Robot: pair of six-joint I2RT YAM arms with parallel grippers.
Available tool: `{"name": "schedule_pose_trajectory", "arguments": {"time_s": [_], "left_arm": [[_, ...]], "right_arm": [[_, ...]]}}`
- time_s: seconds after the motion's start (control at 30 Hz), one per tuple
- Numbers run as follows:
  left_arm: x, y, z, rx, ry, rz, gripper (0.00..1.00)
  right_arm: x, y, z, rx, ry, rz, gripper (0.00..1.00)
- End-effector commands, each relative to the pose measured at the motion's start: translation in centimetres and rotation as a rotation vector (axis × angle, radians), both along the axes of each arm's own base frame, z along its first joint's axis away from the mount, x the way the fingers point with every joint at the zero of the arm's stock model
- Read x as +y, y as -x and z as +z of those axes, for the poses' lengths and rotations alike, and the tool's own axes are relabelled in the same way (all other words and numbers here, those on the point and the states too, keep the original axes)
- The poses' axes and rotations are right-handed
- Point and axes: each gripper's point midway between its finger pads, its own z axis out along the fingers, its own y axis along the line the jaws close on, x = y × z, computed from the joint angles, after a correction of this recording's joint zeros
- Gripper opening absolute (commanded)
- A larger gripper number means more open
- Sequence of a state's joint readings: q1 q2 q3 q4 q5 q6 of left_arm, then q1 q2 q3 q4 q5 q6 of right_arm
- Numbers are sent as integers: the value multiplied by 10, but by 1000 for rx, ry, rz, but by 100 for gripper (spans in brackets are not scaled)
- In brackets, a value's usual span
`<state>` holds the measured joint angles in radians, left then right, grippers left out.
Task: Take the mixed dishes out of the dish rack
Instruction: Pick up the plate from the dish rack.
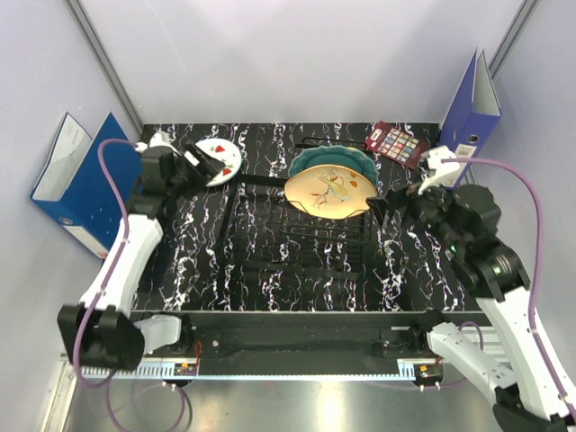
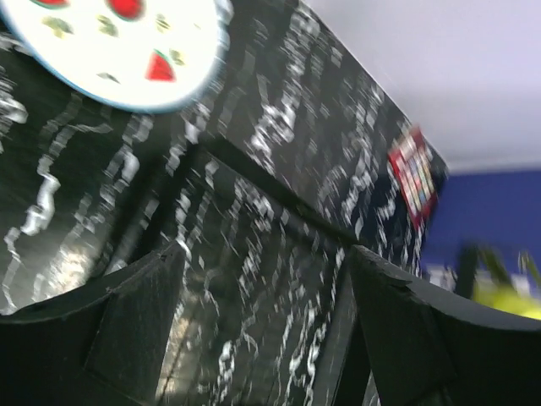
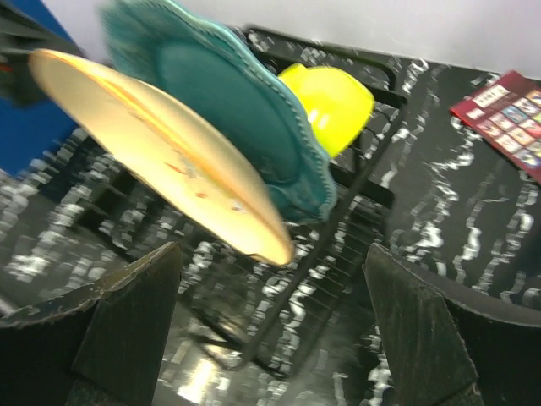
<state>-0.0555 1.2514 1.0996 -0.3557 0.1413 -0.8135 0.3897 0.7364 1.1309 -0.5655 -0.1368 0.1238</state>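
Observation:
The black wire dish rack lies mid-table. In its right end lean a cream floral plate and, behind it, a teal scalloped plate. In the right wrist view the cream plate, the teal plate and a yellow-green bowl stand in the rack. My right gripper is open just right of the plates, with nothing between its fingers. The white plate with red fruit marks lies flat on the table at the back left. My left gripper hangs open at its left edge, empty; that plate sits beyond its fingertips.
A red card of small pictures lies at the back right, near a blue ring binder standing against the wall. Another blue binder leans off the table's left side. The tabletop is black marble-patterned.

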Motion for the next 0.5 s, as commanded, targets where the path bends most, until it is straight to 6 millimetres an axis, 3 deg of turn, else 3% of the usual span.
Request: {"name": "schedule_pose_trajectory", "arguments": {"time_s": [0.0, 0.03, 0.07, 0.23, 0.47], "left_arm": [[-32, 38, 16, -116, -30, -105, 82], [-40, 51, 29, -161, -24, -126, 81], [-43, 58, 25, -160, -23, -133, 81], [-49, 86, 44, -249, -26, -193, 81], [-54, 101, 34, -242, -32, -240, 81]], "right_arm": [[-5, -22, 8, -118, 159, -7, 96], [-4, -23, 10, -132, 162, -5, 95], [-3, -25, 16, -164, 155, -3, 96], [12, -28, 21, -201, 116, 58, 90], [38, -28, 9, -200, 46, 173, 70]]}}
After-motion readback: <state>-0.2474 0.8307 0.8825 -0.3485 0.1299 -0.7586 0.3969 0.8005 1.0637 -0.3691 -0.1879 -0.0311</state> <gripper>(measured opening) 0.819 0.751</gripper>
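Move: The right hand, empty and open, is just short of the right rim of the orange plate in the rack. That plate's middle is about 5 cm ahead, 9 cm to its left and roughly 4 cm lower. From this hand the teal plate stands some 9 cm ahead, 8 cm left and 4 cm lower; the yellow cup behind it is about 17 cm ahead, 5 cm left and 12 cm down. From the left hand, the orange plate lies roughly 30 cm right, 10 cm back and 7 cm higher. The right hand eases about 3 cm forward and a little left to bring its fingers astride the orange plate's right rim, dipping slightly and coming back up while it rolls its left side down and tips its fingertips up a few degrees, and the fingers start to close but are still well open, with no grip to be seen yet. Meanwhile the empty left hand, fingers open, draws about 10 cm back, also right and somewhat up, away from the plate already laid on the table and towards the rack, its fingers tipping up and swinging clockwise by some 10 degrees each. ##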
